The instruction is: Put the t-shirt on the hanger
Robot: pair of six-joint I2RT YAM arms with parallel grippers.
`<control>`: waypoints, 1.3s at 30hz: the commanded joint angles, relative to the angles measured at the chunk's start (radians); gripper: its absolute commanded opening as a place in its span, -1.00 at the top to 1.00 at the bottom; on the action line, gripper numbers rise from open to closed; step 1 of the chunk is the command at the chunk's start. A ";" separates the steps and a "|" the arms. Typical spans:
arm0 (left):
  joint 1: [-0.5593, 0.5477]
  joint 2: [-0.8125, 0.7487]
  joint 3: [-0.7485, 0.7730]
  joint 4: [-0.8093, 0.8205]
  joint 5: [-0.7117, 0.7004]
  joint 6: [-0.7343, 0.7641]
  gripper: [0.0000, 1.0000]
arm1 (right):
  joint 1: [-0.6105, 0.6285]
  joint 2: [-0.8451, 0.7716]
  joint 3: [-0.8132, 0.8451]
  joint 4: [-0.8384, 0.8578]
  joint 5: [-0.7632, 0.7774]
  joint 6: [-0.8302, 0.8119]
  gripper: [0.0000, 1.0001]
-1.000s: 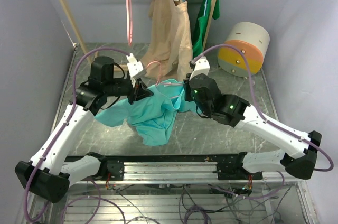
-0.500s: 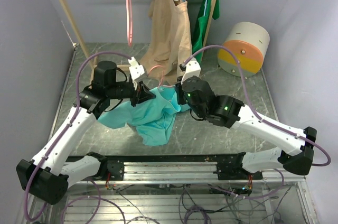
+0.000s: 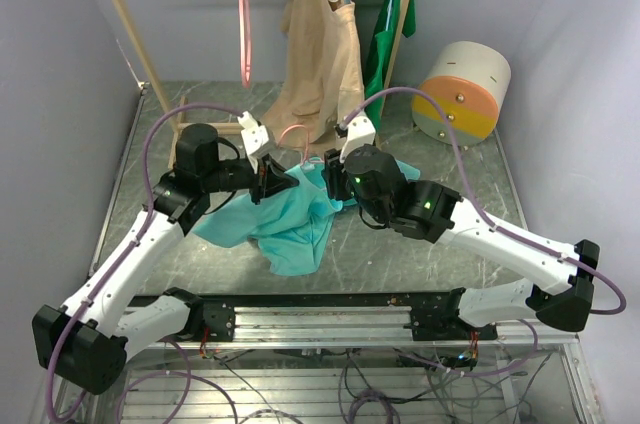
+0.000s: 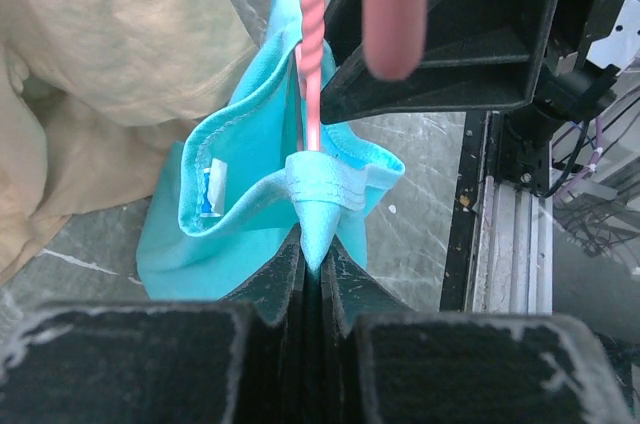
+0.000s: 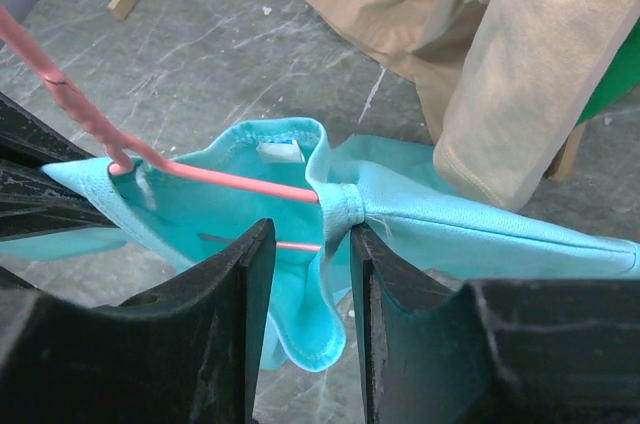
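Observation:
The teal t-shirt (image 3: 292, 222) hangs bunched between my two arms above the table. The pink hanger (image 3: 289, 130) sits inside it, its twisted neck (image 4: 312, 64) rising out of the collar and one arm (image 5: 230, 180) running under the cloth. My left gripper (image 3: 271, 182) is shut on a fold of the collar (image 4: 318, 206). My right gripper (image 3: 328, 172) faces it from the right, open (image 5: 310, 232). The bunched collar seam (image 5: 341, 206) rests against the tip of its right finger (image 5: 372, 264), with loose cloth hanging between the jaws.
A wooden rack (image 3: 125, 19) stands at the back with a second pink hanger (image 3: 243, 14), a beige garment (image 3: 322, 54) and a green garment (image 3: 396, 9). A white and orange drum (image 3: 462, 89) lies back right. The beige cloth (image 5: 530, 64) hangs close behind the shirt.
My right gripper has opened and let go of the collar after moving left toward the left gripper. The left gripper stays shut on the shirt and has hardly moved.

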State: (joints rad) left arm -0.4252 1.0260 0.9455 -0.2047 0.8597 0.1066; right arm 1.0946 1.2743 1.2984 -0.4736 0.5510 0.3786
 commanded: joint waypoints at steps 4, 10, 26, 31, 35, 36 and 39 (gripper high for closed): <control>-0.010 -0.058 -0.090 0.230 0.052 -0.106 0.86 | 0.003 -0.061 0.027 0.016 -0.028 -0.051 0.19; -0.010 -0.057 -0.100 0.210 0.088 -0.081 0.86 | -0.006 -0.135 0.097 0.005 -0.086 -0.138 0.03; -0.010 0.007 0.070 -0.187 0.230 0.288 0.86 | -0.366 -0.193 0.011 -0.215 -0.924 -0.691 -0.25; -0.010 0.021 0.104 -0.273 0.243 0.360 0.86 | -0.413 -0.201 0.005 -0.229 -1.053 -0.725 -0.25; -0.010 0.022 0.116 -0.293 0.267 0.375 0.86 | -0.419 -0.187 -0.037 -0.241 -1.046 -0.759 -0.26; -0.010 0.023 0.121 -0.306 0.270 0.386 0.86 | -0.420 -0.185 -0.050 -0.232 -1.051 -0.761 -0.26; -0.010 0.027 0.134 -0.350 0.272 0.422 0.86 | -0.421 -0.166 -0.061 -0.213 -1.089 -0.775 -0.26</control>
State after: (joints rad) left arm -0.4274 1.0489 1.0283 -0.4992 1.0721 0.4500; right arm 0.6811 1.0912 1.2591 -0.6914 -0.4698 -0.3500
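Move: The right side of the t-shirt's collar, where the hanger's pink arm runs into the cloth, lies just about at the right hand point, maybe 1 cm ahead, between the parted fingertips. From there the hanger's hook is some 3 cm ahead, 6 cm to the left and 5 cm higher; the tan garment's sleeve hem hangs about 10 cm ahead, 4 cm to the right and 8 cm lower. From the left hand, which still pinches the collar's other side, that right side is about 8 cm to the right and 2 cm ahead. The right hand comes free of the collar's right side, lifting nearly 10 cm while edging back and to the right, then sinks again to end some 5 cm right of and 4 cm behind where it began at about the same height, turning about 45 degrees counter-clockwise so its fingers point mostly left at the shirt, and opening from a third to nearly two thirds. The left hand keeps its pinch on the bunched collar at the hanger and meanwhile draws back about 4 cm, swinging some 15 degrees clockwise. ##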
